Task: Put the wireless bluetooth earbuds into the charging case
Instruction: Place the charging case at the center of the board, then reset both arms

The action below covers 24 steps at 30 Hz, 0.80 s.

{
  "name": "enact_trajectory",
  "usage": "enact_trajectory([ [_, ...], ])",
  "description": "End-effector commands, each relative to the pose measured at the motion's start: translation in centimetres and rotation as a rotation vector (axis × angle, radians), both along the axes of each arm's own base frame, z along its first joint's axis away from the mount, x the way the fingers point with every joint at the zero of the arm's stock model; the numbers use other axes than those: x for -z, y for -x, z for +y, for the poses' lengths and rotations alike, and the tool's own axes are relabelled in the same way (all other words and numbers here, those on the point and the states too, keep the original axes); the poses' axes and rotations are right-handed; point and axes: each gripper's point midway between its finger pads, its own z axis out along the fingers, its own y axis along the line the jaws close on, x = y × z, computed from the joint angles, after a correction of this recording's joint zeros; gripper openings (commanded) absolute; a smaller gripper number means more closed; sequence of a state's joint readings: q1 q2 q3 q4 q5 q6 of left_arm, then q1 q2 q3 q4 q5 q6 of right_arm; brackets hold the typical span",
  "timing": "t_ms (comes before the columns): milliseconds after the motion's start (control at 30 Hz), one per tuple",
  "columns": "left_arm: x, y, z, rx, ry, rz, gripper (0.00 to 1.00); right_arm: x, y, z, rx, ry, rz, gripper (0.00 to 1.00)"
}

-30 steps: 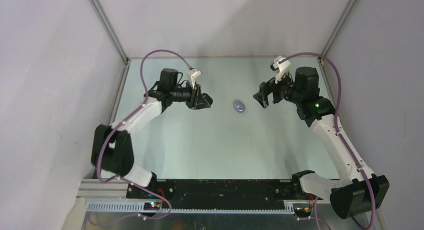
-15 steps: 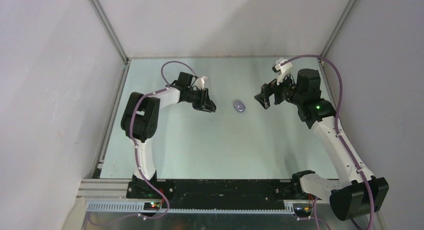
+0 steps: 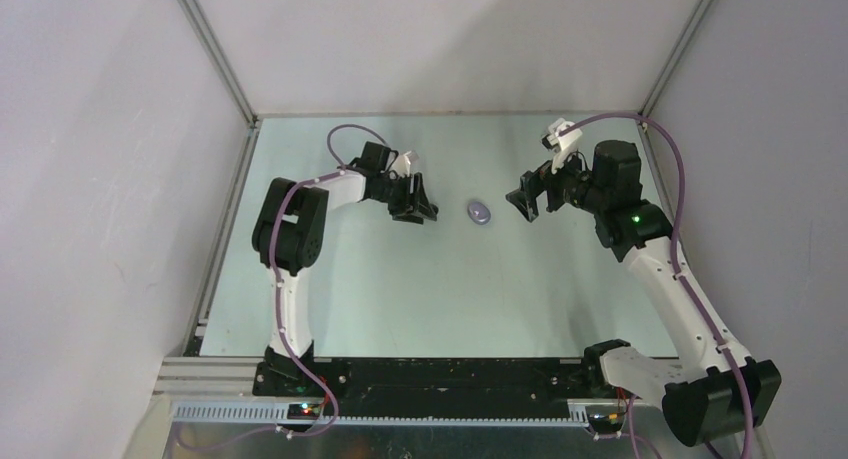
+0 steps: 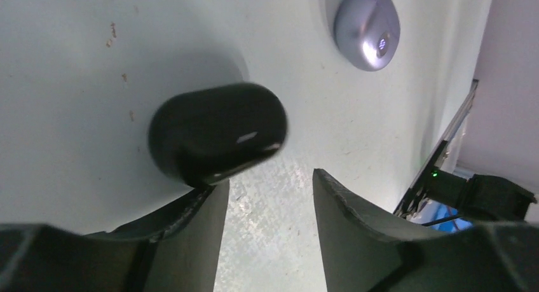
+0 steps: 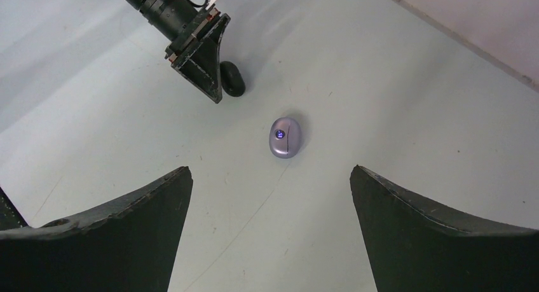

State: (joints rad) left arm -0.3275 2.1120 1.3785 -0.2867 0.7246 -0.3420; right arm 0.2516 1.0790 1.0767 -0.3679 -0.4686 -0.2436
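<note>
A pale purple charging case [image 3: 480,212] lies shut on the table between the two arms, a small light glowing on its lid [image 5: 285,137] [image 4: 367,26]. A glossy black rounded case [image 4: 216,130] [image 5: 232,79], also shut, rests on the table just past the tip of my left gripper's left finger. My left gripper [image 4: 267,177] [image 3: 420,211] is low over the table with its jaws apart and only bare table between them. My right gripper [image 5: 269,171] [image 3: 520,201] hangs wide open to the right of the purple case, holding nothing. The earbuds are out of view.
Grey walls and aluminium rails [image 3: 225,194] close in the pale green table [image 3: 440,289] on three sides. The arm bases and a black cable tray [image 3: 440,379] run along the near edge.
The left arm has leaned forward and down, its elbow lowered, and its gripper has slid a little right toward the purple case and opened. The right arm has barely moved.
</note>
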Motion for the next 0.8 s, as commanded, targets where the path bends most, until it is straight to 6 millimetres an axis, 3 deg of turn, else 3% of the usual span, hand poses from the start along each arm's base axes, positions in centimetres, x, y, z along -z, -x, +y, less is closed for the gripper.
enact_trajectory([
  [0, -0.3, -0.2, 0.1, -0.011, -0.022, 0.001, 0.61, -1.7, 0.2, 0.1, -0.014, -0.008, -0.071, 0.99],
  [233, -1.3, 0.7, 0.8, 0.011, -0.046, -0.040, 0.74, -2.1, -0.1, -0.6, 0.020, 0.006, -0.093, 0.99],
  [333, -2.7, 1.1, 1.4, 0.057, -0.070, -0.104, 0.85, -2.6, -1.1, -2.3, 0.118, 0.031, -0.127, 0.99],
  [400, -4.8, 1.5, 1.9, 0.100, -0.081, -0.175, 0.97, -3.4, -1.5, -4.1, 0.208, 0.026, -0.145, 0.99],
  [467, -7.3, 2.4, 2.8, 0.146, -0.105, -0.252, 0.99, -4.3, -1.4, -6.0, 0.274, -0.007, -0.150, 0.99],
  [500, -9.7, 2.7, 3.2, 0.177, -0.107, -0.336, 0.99, -5.1, -1.2, -7.5, 0.316, -0.026, -0.157, 0.99],
  [600, -14.5, 4.6, 5.0, 0.223, -0.124, -0.454, 0.99, -5.2, 0.0, -9.8, 0.389, -0.025, -0.128, 0.99],
  [633, -17.3, 5.1, 6.0, 0.216, -0.131, -0.545, 1.00, -5.0, 1.0, -10.5, 0.410, 0.001, -0.121, 0.99],
  [667, -18.2, 5.8, 6.7, 0.210, -0.141, -0.566, 1.00, -4.8, 1.5, -10.8, 0.412, 0.016, -0.116, 0.99],
  [700, -21.1, 6.8, 7.6, 0.192, -0.148, -0.664, 0.99, -4.4, 2.6, -11.5, 0.426, 0.047, -0.104, 0.99],
  [733, -21.6, 7.2, 8.7, 0.166, -0.158, -0.689, 0.99, -4.3, 3.1, -11.9, 0.439, 0.057, -0.102, 0.99],
  [767, -24.4, 8.3, 10.1, 0.119, -0.164, -0.787, 0.99, -4.2, 4.1, -12.4, 0.464, 0.066, -0.099, 0.99],
])
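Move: The black charging case is right at the left hand's fingertips on the board, about 2 cm ahead of the hand point, 1 cm to its right and 2 cm below. The lilac case lies some 14 cm to this hand's right, about 1 cm ahead and also 2 cm below. From the right hand, the black case is about 10 cm ahead, 19 cm to the left and 26 cm below. Opening first, from half wide to fully wide, the left fingers come free of the black charging case; the hand then speeds up and away, rising about 17 cm while drawing back and left some 5 cm each, its wrist turning about 30 degrees. The open right hand swings roughly 10 cm right, away from both cases, rising a little and turning clockwise. ##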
